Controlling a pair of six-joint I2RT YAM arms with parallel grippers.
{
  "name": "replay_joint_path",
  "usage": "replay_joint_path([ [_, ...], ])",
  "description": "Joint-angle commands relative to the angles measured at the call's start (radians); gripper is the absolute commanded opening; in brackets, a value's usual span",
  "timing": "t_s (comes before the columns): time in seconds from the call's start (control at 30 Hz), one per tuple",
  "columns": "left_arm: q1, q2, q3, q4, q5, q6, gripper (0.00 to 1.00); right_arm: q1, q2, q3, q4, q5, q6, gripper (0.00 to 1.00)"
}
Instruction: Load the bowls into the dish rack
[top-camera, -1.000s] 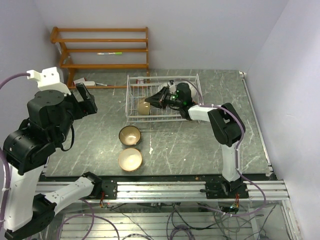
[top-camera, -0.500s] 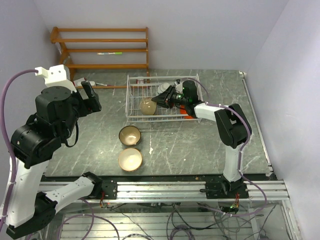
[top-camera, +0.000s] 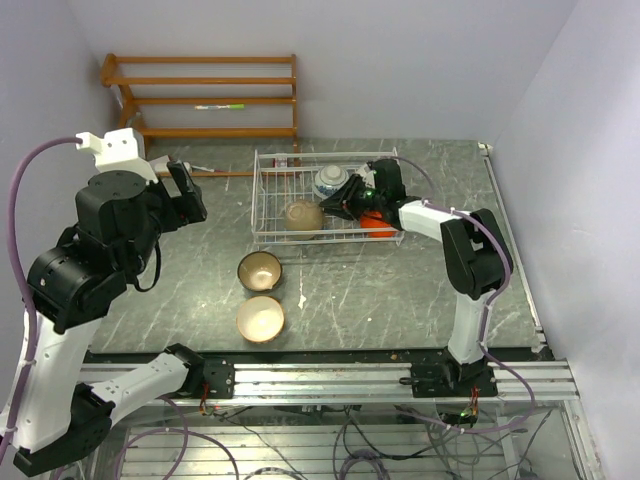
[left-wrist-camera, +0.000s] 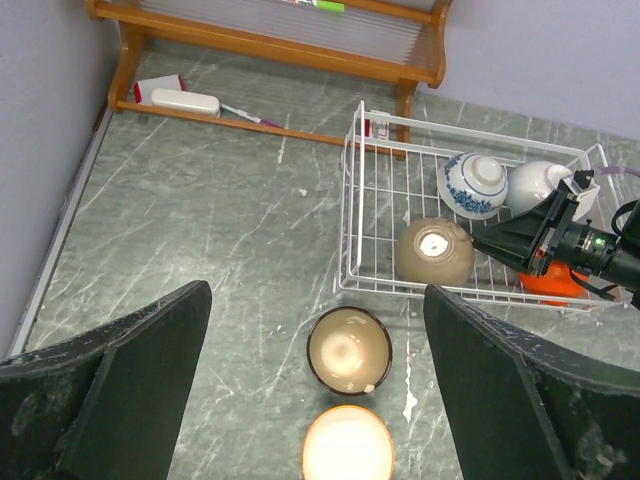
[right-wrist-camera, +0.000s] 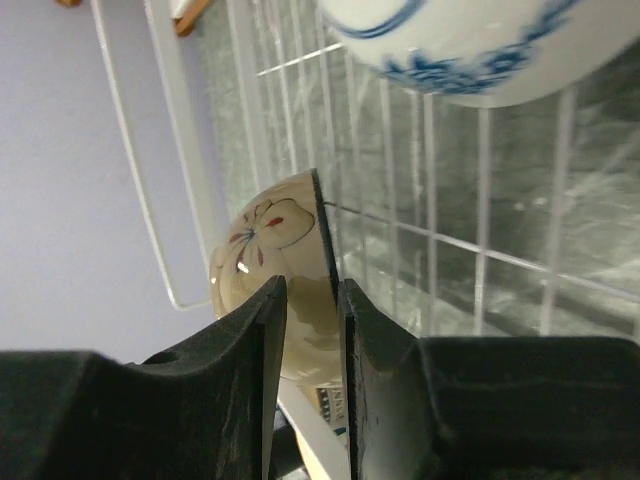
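Observation:
The white wire dish rack (top-camera: 258, 200) holds a beige flowered bowl (top-camera: 303, 215) lying mouth-down, a blue-and-white bowl (top-camera: 331, 182), a white bowl (left-wrist-camera: 532, 186) and an orange-red bowl (top-camera: 380, 226). My right gripper (top-camera: 333, 208) lies low inside the rack at the beige bowl's right edge. In the right wrist view its jaws (right-wrist-camera: 312, 288) stand a narrow gap apart, with the beige bowl's (right-wrist-camera: 258, 240) dark rim at their tips. A brown bowl with a tan inside (top-camera: 260, 270) and a pale bowl (top-camera: 260, 318) sit on the table in front of the rack. My left gripper (left-wrist-camera: 315, 292) hangs wide open high above them.
An orange-brown wooden shelf (top-camera: 205, 95) stands against the back wall, with a white box (left-wrist-camera: 185, 101) and a pen lying on the table at its foot. Walls close in on the left, back and right. The table's metal rail runs along the near edge.
The right gripper drew back to the right inside the rack and its jaws parted. The beige bowl shifted slightly right and now lies mouth-down. The left arm barely moved.

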Motion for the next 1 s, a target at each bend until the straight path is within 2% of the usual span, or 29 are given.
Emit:
replay_joint_path([
  [0.0,-0.006,-0.002,-0.006,0.035,0.016,0.010,0.99,-0.017,-0.045,0.037,-0.106,0.052,-0.075,0.28],
  [0.33,-0.006,-0.016,-0.014,0.033,0.012,0.009,0.99,-0.016,-0.070,0.137,-0.289,0.146,-0.191,0.28],
  [0.5,-0.006,-0.017,-0.009,0.028,0.005,0.008,0.99,0.022,-0.069,0.334,-0.568,0.280,-0.374,0.31],
  [0.6,-0.006,-0.016,-0.007,0.029,0.004,0.010,0.99,0.077,-0.046,0.474,-0.732,0.388,-0.503,0.37],
  [0.73,-0.005,-0.011,-0.006,0.034,0.007,0.010,0.99,0.190,0.025,0.659,-0.924,0.510,-0.624,0.50],
  [0.83,-0.005,-0.007,0.000,0.032,0.006,0.011,0.99,0.264,0.091,0.742,-1.021,0.612,-0.691,0.58],
  [0.97,-0.005,-0.004,0.004,0.027,0.004,0.009,0.99,0.337,0.138,0.795,-1.065,0.692,-0.740,0.66],
])
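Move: The brown bowl, apparently next, is on the table in front of the rack, roughly 16 cm back, 17 cm left and 8 cm below the empty right hand. Just left of the fingertips is the racked bowl, about 6 cm left and 2 cm back; the blue-white bowl is 7 cm ahead and 1 cm right. From the idle left hand, the brown bowl lies about 5 cm ahead, 8 cm right and 39 cm down. Edging right off the racked bowl, the right hand lifts about 9 cm, then swings left over it, opening. ##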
